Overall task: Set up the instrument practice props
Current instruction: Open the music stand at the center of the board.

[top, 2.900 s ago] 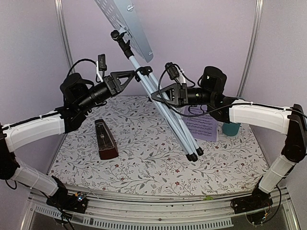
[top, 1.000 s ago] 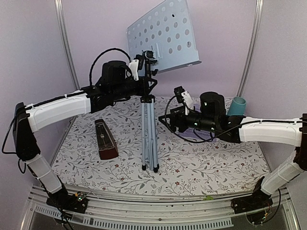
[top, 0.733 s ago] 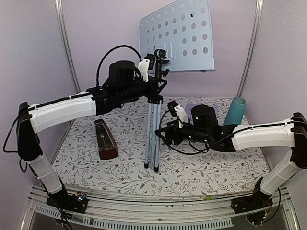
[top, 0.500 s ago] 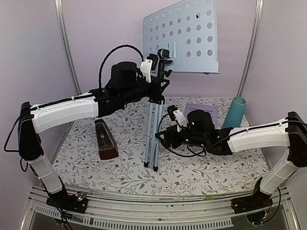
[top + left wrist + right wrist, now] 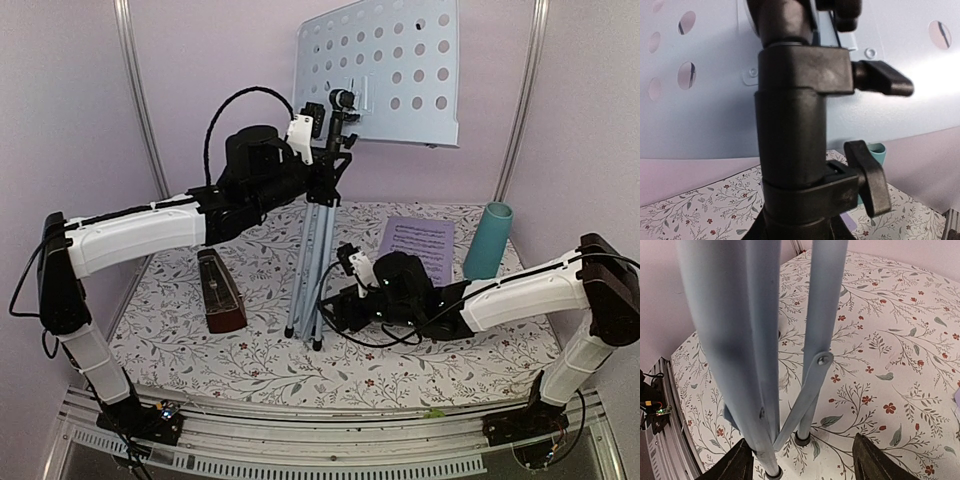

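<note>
The pale-blue perforated music stand (image 5: 385, 70) stands upright mid-table, its silver tripod legs (image 5: 310, 270) folded close together with the feet on the cloth. My left gripper (image 5: 322, 170) is shut on the stand's black collar (image 5: 795, 150), which fills the left wrist view. My right gripper (image 5: 332, 306) hangs low by the feet, open, with the legs (image 5: 760, 340) between its fingers (image 5: 735, 462) and not touched. The dark-red-brown metronome (image 5: 220, 292) stands left of the stand. One sheet-music page (image 5: 418, 245) lies flat at the back right.
A teal cup (image 5: 487, 240) stands upright at the back right beside the page. The floral cloth (image 5: 450, 350) covers the table. Metal frame posts (image 5: 140, 100) and lilac walls close in the back and sides.
The stand has gone from steeply tilted to upright, and its desk now faces forward. My right gripper has dropped left to the feet and widened a little. The left gripper has shut on the collar.
</note>
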Motion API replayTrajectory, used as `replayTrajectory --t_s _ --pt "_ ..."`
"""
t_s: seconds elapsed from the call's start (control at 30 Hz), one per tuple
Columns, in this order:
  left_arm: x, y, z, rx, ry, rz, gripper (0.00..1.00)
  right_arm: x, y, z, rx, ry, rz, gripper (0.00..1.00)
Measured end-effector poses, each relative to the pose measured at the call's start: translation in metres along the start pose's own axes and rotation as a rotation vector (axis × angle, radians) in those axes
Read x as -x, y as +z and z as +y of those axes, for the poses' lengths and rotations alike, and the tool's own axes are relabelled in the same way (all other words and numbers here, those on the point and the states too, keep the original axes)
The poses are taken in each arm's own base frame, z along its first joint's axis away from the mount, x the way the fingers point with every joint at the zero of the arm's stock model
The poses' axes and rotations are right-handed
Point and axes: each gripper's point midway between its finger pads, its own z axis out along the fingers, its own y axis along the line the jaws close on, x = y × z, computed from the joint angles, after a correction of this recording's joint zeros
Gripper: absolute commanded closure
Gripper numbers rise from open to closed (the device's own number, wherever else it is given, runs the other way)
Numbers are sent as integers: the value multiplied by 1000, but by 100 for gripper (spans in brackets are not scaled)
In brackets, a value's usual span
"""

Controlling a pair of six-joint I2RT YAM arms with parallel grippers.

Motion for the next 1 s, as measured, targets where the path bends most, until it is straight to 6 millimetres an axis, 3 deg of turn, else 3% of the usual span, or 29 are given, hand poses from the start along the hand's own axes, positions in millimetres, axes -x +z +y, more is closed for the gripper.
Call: replayTrajectory --t_s 0.2,0.3,0.5,0.73,0.77,1.0 --pt "2 0 0 -17 -10 -50 100 -32 17 -8 -20 -4 86 34" --pt "2 0 2 -31 -20 -70 100 -37 19 -10 -28 2 102 43" --pt "4 -1 8 -49 -28 -98 100 -35 23 -16 -73 17 107 68" --pt "3 -9 23 -85 -22 -145 100 -31 35 -40 -194 -5 117 80" --pt "4 -10 23 -95 -18 -145 100 -30 36 -43 -203 -10 117 85" --pt "3 -16 12 -165 32 -141 100 -31 34 -55 -231 -29 104 95"
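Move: From the right hand, the nearest leg of the folded music stand has its lower end about 8 cm down, 4 cm to the left and 2 cm back; the next leg's foot is some 9 cm left, 1 cm ahead and 9 cm down. The sheet music lies roughly 25 cm ahead and 20 cm right, 10 cm down. From the left hand, holding the stand's upper shaft, that near leg end is about 13 cm back, 2 cm left and 32 cm down, with the perforated desk some 10 cm ahead, 8 cm right and 12 cm up. The right hand sinks about 5 cm beside the folded legs, its fingers partly open, then moves some 4 cm forward with a slight drift right, turning a little clockwise and shutting its fingers to pinch the nearest leg just above its foot. The left hand keeps its grip on the shaft under the desk, eases about 2 cm left and tilts up and turns clockwise by some 10 degrees, which swings the stand's foot end forward towards the right fingers. ##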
